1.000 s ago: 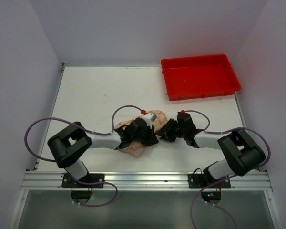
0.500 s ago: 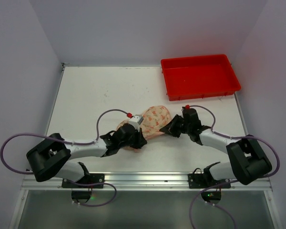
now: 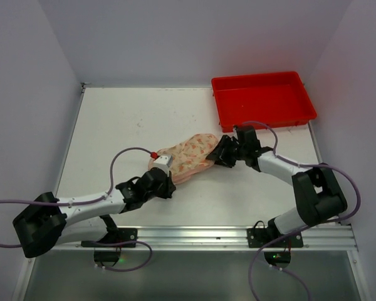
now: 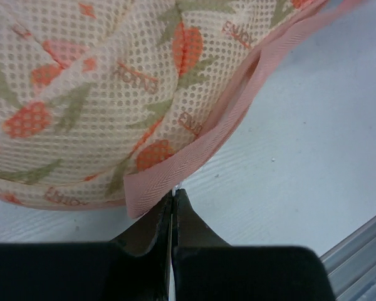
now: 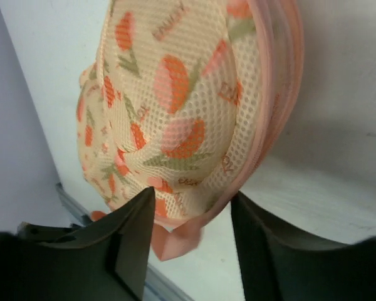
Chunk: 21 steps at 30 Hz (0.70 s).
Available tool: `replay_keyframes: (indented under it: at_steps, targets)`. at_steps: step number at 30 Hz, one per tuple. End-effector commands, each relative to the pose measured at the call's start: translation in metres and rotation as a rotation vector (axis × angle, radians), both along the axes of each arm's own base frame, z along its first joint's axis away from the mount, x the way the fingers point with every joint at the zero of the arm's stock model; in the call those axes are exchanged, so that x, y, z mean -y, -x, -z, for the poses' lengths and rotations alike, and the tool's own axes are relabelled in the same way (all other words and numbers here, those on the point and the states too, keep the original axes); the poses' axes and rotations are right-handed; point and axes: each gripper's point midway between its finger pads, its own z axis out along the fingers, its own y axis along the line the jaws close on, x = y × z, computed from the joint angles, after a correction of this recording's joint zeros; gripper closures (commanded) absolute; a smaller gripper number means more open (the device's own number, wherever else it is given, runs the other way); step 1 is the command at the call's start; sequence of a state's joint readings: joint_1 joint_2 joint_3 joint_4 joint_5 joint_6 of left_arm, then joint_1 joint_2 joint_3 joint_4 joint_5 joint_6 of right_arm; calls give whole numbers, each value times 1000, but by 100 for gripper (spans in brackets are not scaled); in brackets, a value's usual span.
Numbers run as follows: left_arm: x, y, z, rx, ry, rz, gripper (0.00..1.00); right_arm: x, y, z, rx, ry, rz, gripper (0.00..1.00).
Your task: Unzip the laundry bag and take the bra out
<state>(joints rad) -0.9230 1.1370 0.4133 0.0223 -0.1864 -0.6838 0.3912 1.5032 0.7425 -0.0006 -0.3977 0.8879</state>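
Observation:
The laundry bag (image 3: 189, 155) lies mid-table, cream mesh with an orange floral print and pink zip edging (image 4: 194, 153). At its near-left end, my left gripper (image 3: 168, 183) is shut, its tips (image 4: 173, 193) pinching the pink edging. My right gripper (image 3: 218, 153) is at the bag's far-right end. Its jaws stand apart (image 5: 192, 194), one on each side of the bag's rounded end (image 5: 175, 106). A pink tab (image 5: 175, 241) hangs between them. The bra is hidden.
A red plastic tray (image 3: 261, 77) sits at the back right, just beyond the right arm. The metal rail at the table's near edge (image 3: 194, 235) runs behind both arm bases. White walls close in the left, back and right sides.
My left arm has drawn back toward the lower left, still shut. The right gripper moved up and right to the bag's far end, and its jaws have parted. The bag now lies stretched out.

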Motion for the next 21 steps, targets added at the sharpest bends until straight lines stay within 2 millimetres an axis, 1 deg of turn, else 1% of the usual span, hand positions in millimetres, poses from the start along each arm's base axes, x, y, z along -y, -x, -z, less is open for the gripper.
replay_keyframes:
  at_steps: [1,2,3,4,5,6,7,8,9,11,12,13,14,15,17,18,19,20,21]
  targets:
    - [-15,4,13,-10,-68,3,100,10,-18,-15,80,52,7,41]
    - [-2,-3,2,19,-10,12,100,11,-18,-25,105,44,13,32]
    - [6,-1,0,12,14,37,100,14,-17,-25,109,51,30,24]
    - [10,-2,4,-1,15,44,100,15,-15,-29,116,43,40,12]
    - [22,-7,-7,17,53,58,100,15,-12,-41,140,18,58,7]
    - [30,-5,-2,-8,56,85,100,19,-7,-36,132,17,76,4]
    - [41,-10,-10,-1,81,101,100,20,-3,-37,133,4,87,1]
    - [50,-13,-15,6,105,117,100,22,8,-34,113,-16,108,1]
    - [58,-10,-10,-20,108,147,100,20,8,-39,135,-45,115,1]
    - [76,-16,-23,-4,156,173,100,17,18,-38,113,-94,136,1]
    - [83,-13,-19,-27,161,200,100,15,25,-37,120,-115,139,1]
    - [92,-17,-27,-18,180,210,100,10,31,-35,114,-122,133,1]
    - [97,-19,-30,-13,188,216,100,8,37,-30,91,-135,140,1]
    - [102,-18,-27,-25,185,229,100,4,38,-31,95,-147,137,1]
    - [111,-22,-34,-16,203,239,100,-8,45,-28,76,-158,118,1]
    - [114,-21,-33,-24,206,246,100,-13,45,-30,86,-171,109,1]
    - [117,-23,-36,-19,213,250,100,-20,48,-24,69,-168,92,1]
    - [118,-23,-37,-19,215,251,100,-24,48,-22,57,-179,86,1]
    - [120,-22,-36,-20,213,254,100,-29,44,-26,65,-194,78,1]
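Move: Pinched still in the left fingers is the zip pull at the laundry bag's near-left end; the bag's right end lies about 12 cm ahead and 15 cm right of that hand, 2 cm higher. From the right hand, just letting that right end go, the zip pull is some 12 cm back, 15 cm left and 3 cm lower. The bag's middle is about 9 cm to its left and 2 cm ahead, the red box's middle 23 cm ahead and 21 cm right. Opening wide off the bag's right end, the right hand lifts about 3.5 cm while drawing back, then sinks and comes left, some 6 cm back in all, to hover open beside the left gripper. The left hand keeps its pinch on the zip pull, dips about 2 cm, then carries it roughly 10 cm right towards the right hand, rising again and turning slightly clockwise. ##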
